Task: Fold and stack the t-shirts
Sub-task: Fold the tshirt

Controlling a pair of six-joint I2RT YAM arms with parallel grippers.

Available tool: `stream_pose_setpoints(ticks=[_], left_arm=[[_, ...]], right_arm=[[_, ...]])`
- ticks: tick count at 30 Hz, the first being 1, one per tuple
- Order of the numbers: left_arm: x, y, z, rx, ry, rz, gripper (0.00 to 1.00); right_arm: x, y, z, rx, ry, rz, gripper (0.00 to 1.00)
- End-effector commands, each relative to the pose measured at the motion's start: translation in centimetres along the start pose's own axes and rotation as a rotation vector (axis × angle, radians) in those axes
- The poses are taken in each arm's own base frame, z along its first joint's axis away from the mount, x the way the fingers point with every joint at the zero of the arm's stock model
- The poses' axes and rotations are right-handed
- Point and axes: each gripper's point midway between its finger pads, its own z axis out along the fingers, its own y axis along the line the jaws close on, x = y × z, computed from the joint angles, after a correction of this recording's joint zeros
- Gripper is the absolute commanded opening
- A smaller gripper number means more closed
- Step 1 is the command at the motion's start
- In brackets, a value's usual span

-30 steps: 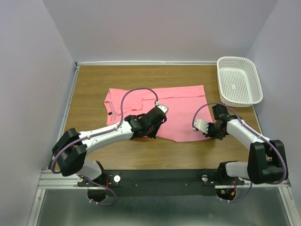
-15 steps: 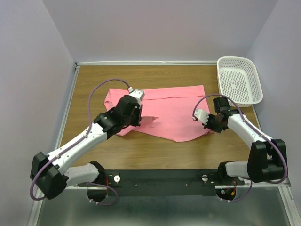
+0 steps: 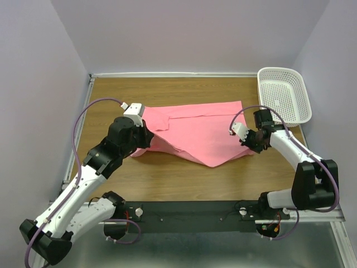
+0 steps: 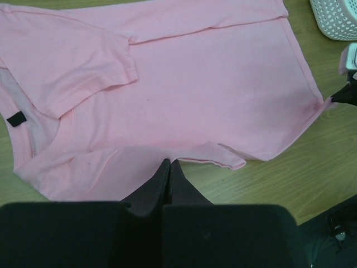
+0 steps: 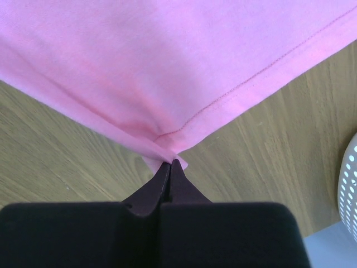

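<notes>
A salmon-pink t-shirt (image 3: 195,128) lies spread across the middle of the wooden table, its near edge drawn into a point. My left gripper (image 3: 146,142) is shut on the shirt's near-left hem; in the left wrist view the closed fingertips (image 4: 169,163) meet the cloth's edge (image 4: 195,84). A short sleeve (image 4: 83,67) lies folded over the body, beside the neck tag (image 4: 16,118). My right gripper (image 3: 250,144) is shut on the shirt's near-right corner, and the right wrist view shows the gripper (image 5: 169,163) pinching the stitched hem corner (image 5: 167,56).
A white perforated basket (image 3: 283,95) stands at the table's back right corner, just beyond the right arm, also seen as a basket (image 4: 334,17) in the left wrist view. Lilac walls close in the table's left, back and right sides.
My left arm has swung left, drawing the shirt's near hem with it. My right gripper has shut on the shirt's corner and moved slightly back, stretching the cloth.
</notes>
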Motion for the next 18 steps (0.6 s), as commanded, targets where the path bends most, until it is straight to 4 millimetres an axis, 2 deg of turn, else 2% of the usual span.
stream_pose_setpoints(ticks=[1, 4, 9, 14, 18], left_arm=[[1.5, -0.8, -1.6, 0.069, 0.031, -0.083, 0.0], [1.9, -1.1, -2.8, 0.093, 0.032, -0.112, 0.0], [4.3, -1.8, -4.4, 0.155, 0.101, -0.139, 0.0], [6.7, -1.0, -5.3, 0.135, 0.179, -0.143, 0.0], [7.8, -0.6, -6.1, 0.121, 0.223, -0.128, 0.0]], right_arm=[[-0.8, -0.6, -0.9, 0.021, -0.048, 0.031, 0.01], [-0.8, -0.3, -1.2, 0.03, -0.056, 0.029, 0.01], [-0.8, -0.2, -2.7, 0.075, -0.078, 0.017, 0.0], [-0.9, -0.3, -3.6, 0.099, -0.084, 0.009, 0.0], [-0.6, -0.5, -4.4, 0.125, -0.073, -0.007, 0.01]])
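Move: Both grippers already pinch the pink t-shirt's near side. From the left, the bare table strip in front of the shirt lies roughly 9 cm back and 22 below; the folded-over far sleeve is about 13 cm ahead, the collar some 8 ahead and 10 left, both about as low. From the right, the shirt's far hem corner is some 19 cm ahead, 5 left and 4 below; the white basket stands about 22 ahead and 12 right. Draw the left gripper back about 7 cm, over towards the bare strip on the near side of the shirt, level at first and sinking slightly at the end, tipping the fingers down some 10 degrees and keeping the cloth pinched. Keep the right gripper shut on the near hem corner and, after a brief hold, raise it straight up about 4 cm. ##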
